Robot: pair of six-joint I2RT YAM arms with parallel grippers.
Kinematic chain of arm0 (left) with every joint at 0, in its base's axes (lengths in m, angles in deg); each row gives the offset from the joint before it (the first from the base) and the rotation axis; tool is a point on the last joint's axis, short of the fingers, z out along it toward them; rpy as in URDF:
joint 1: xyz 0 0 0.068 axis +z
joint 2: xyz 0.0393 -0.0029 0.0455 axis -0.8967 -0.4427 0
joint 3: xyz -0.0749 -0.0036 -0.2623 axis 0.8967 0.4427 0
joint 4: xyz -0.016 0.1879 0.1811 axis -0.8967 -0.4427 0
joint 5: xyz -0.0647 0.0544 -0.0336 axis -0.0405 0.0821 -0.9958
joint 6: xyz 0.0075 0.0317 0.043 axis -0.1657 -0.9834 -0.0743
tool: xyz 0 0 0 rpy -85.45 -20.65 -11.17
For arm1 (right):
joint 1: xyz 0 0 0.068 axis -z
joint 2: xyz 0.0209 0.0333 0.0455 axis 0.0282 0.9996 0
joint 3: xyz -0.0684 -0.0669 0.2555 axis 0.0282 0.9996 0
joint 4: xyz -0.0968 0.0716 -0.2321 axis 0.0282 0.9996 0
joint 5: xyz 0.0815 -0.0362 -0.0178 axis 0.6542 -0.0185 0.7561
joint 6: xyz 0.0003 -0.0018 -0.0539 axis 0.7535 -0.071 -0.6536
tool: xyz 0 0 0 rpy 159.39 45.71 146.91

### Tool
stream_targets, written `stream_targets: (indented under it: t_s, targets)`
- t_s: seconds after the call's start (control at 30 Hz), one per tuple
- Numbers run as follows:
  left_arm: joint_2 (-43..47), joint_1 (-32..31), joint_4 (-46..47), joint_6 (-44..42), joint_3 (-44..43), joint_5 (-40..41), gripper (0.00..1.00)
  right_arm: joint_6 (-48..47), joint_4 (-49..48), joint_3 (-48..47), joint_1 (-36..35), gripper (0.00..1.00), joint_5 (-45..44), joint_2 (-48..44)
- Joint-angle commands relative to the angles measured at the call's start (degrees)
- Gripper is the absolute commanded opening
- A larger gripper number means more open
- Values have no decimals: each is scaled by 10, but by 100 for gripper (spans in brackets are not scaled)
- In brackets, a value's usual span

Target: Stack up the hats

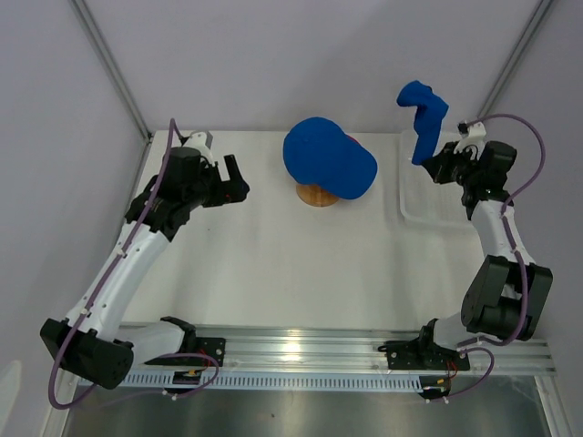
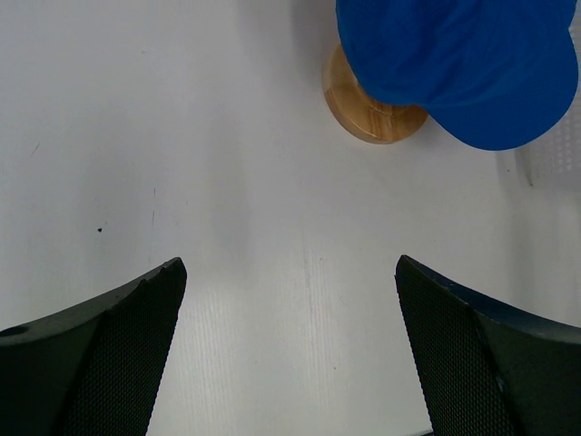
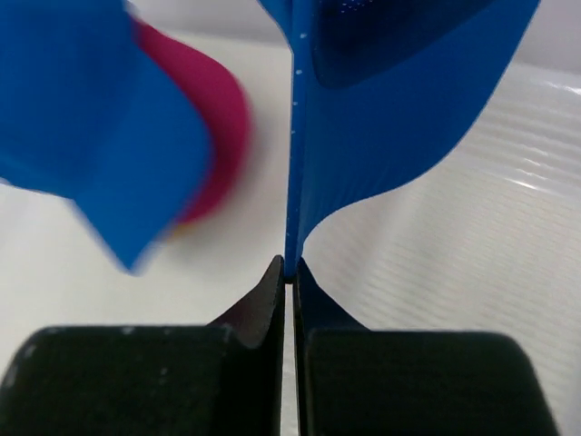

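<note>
A royal blue hat (image 1: 328,157) sits on top of the wooden stand (image 1: 318,194) at the back middle of the table. A magenta-pink hat (image 3: 213,118) peeks out from under it. A second blue hat (image 1: 422,114) hangs in the air above the white basket (image 1: 428,208), and my right gripper (image 1: 435,164) is shut on the edge of its brim (image 3: 292,218). My left gripper (image 1: 235,179) is open left of the stand with nothing in it. In the left wrist view its fingers (image 2: 109,336) frame bare table, with the stacked blue hat (image 2: 463,64) and stand (image 2: 368,113) ahead.
The white mesh basket (image 2: 554,154) lies flat at the back right, below the held hat. Grey enclosure walls rise behind the table. A metal rail (image 1: 301,350) runs along the near edge between the arm bases.
</note>
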Motion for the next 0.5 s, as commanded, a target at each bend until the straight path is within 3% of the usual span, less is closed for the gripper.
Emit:
stream_targets:
  t_s: [0.0,0.07,0.1,0.23,0.37,0.47]
  targets:
    - [31,-5,22,-11,-10,-26,100,223,-31,-67,1,0,168,-48]
    - [40,-5,29,-15,-8,-31,100,309,-97,-82,-4,0,244,-47]
    - [49,-5,30,-16,-4,-36,100,400,-138,-92,-14,0,268,-46]
    - [78,-5,45,-11,15,-37,100,554,-184,-194,-83,0,323,3]
    - [100,-5,58,-4,23,-40,100,638,-207,-288,-217,0,340,61]
    - [119,-5,59,-2,30,-30,100,654,-143,-379,-298,0,354,128]
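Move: The blue hat is already pinched in my right fingers. The hat stack it belongs on lies about 23 cm to that hand's left, some 7 cm farther out and roughly 4 cm lower, on its wooden stand. The white basket's middle is about 12 cm ahead, 9 cm to the right and 18 cm below. From my left hand the stack is some 20 cm ahead, 20 cm to the right and 9 cm lower. I keep the hat pinched and sweep my right hand left and up together, roughly 25 cm left and 23 cm up, speeding up sideways and drawing back a little. That takes the hat away from the basket until the hand is about in line sideways with the stack, but high above it. Meanwhile the wrist swings some 45 degrees counter-clockwise and rolls its left side up. My open left hand lifts about 5 cm, backs off slightly and tips up. ##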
